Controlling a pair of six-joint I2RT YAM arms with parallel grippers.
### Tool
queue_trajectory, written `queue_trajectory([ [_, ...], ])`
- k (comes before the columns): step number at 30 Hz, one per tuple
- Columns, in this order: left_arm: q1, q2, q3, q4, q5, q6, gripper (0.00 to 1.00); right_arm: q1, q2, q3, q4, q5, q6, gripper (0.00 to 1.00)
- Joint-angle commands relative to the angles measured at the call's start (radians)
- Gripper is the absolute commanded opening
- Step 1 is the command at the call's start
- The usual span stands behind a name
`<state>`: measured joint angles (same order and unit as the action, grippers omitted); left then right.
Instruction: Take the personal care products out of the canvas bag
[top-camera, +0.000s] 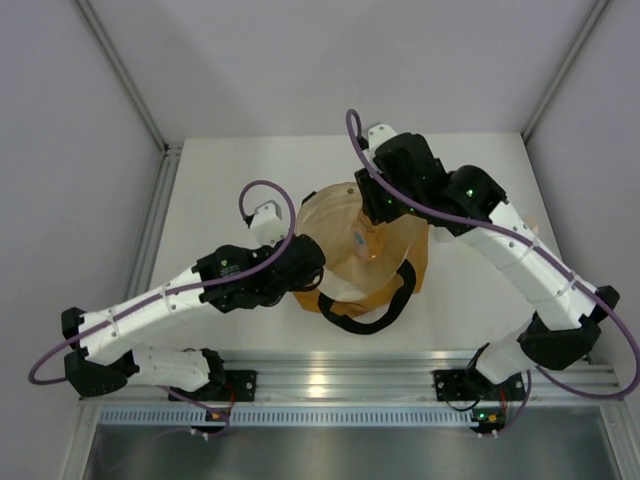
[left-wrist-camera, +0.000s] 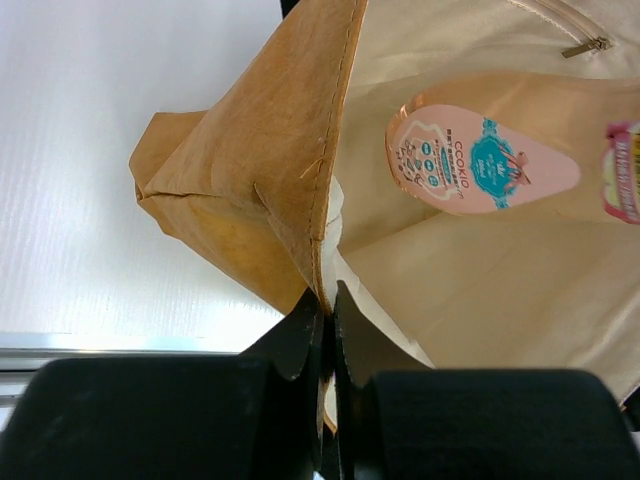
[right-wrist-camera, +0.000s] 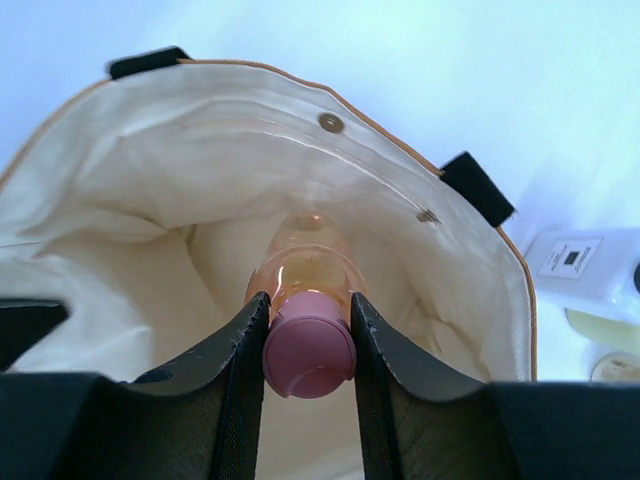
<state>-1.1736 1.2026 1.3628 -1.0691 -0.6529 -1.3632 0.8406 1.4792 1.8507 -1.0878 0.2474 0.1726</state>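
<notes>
The canvas bag (top-camera: 330, 225) lies in the middle of the table with its mouth held open; its black handles (top-camera: 365, 318) hang toward the near edge. My left gripper (left-wrist-camera: 328, 300) is shut on the bag's left rim, tan cloth (left-wrist-camera: 260, 150) on one side and cream lining on the other. My right gripper (right-wrist-camera: 308, 298) reaches into the bag and is shut on the pink cap (right-wrist-camera: 308, 345) of the slim orange bottle (right-wrist-camera: 305, 265). The bottle's labelled body shows in the left wrist view (left-wrist-camera: 480, 165) and from above (top-camera: 368, 240).
Outside the bag, in the right wrist view, lie a whitish bottle (right-wrist-camera: 585, 265), a yellow-green one (right-wrist-camera: 600, 330) and a beige top (right-wrist-camera: 615, 368). The top view hides them under my right arm (top-camera: 480, 205). An aluminium rail (top-camera: 340, 385) runs along the near edge.
</notes>
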Motion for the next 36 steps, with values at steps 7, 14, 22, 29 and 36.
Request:
queue_trajectory([
  [7, -0.004, -0.024, -0.008, 0.015, -0.027, -0.001, 0.24, 0.066, -0.014, 0.255, 0.006, 0.033, -0.002, 0.0],
  [14, -0.004, -0.044, -0.005, 0.012, -0.028, 0.009, 0.6, 0.066, -0.045, 0.306, -0.004, 0.026, 0.01, 0.0],
  [22, -0.004, -0.08, 0.004, 0.011, -0.034, 0.039, 0.99, 0.064, -0.066, 0.429, -0.052, 0.055, 0.022, 0.0],
  [29, -0.004, -0.153, -0.01, -0.021, -0.102, 0.072, 0.99, 0.063, -0.099, 0.481, -0.08, 0.127, 0.016, 0.0],
  [36, -0.003, -0.213, -0.025, -0.118, -0.197, 0.058, 0.99, 0.06, -0.111, 0.576, -0.075, 0.301, -0.034, 0.0],
])
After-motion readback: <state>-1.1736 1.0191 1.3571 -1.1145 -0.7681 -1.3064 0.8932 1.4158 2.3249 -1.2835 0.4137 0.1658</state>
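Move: Below the right hand hangs the held bottle with the pink cap, its middle about 8 cm down, its lower part still inside the canvas bag, whose middle is some 20 cm under the hand. It is bound for the table right of the bag, where the white bottle stands 17 cm ahead, 20 right, the green bottle 16 ahead, 27 right. The left hand pinches the bag rim; the held bottle is 8 ahead, 9 right of it, 2 lower. Raising the held bottle some 15 cm, the right hand first edges slightly left, then swings right and a little back towards the bag's right rim, tipping its fingers up nearly 20 degrees and keeping its grip at the cap. The left fingers meanwhile open wide and let go of the rim; that hand then draws off to the left and up, about 5 cm each way. ##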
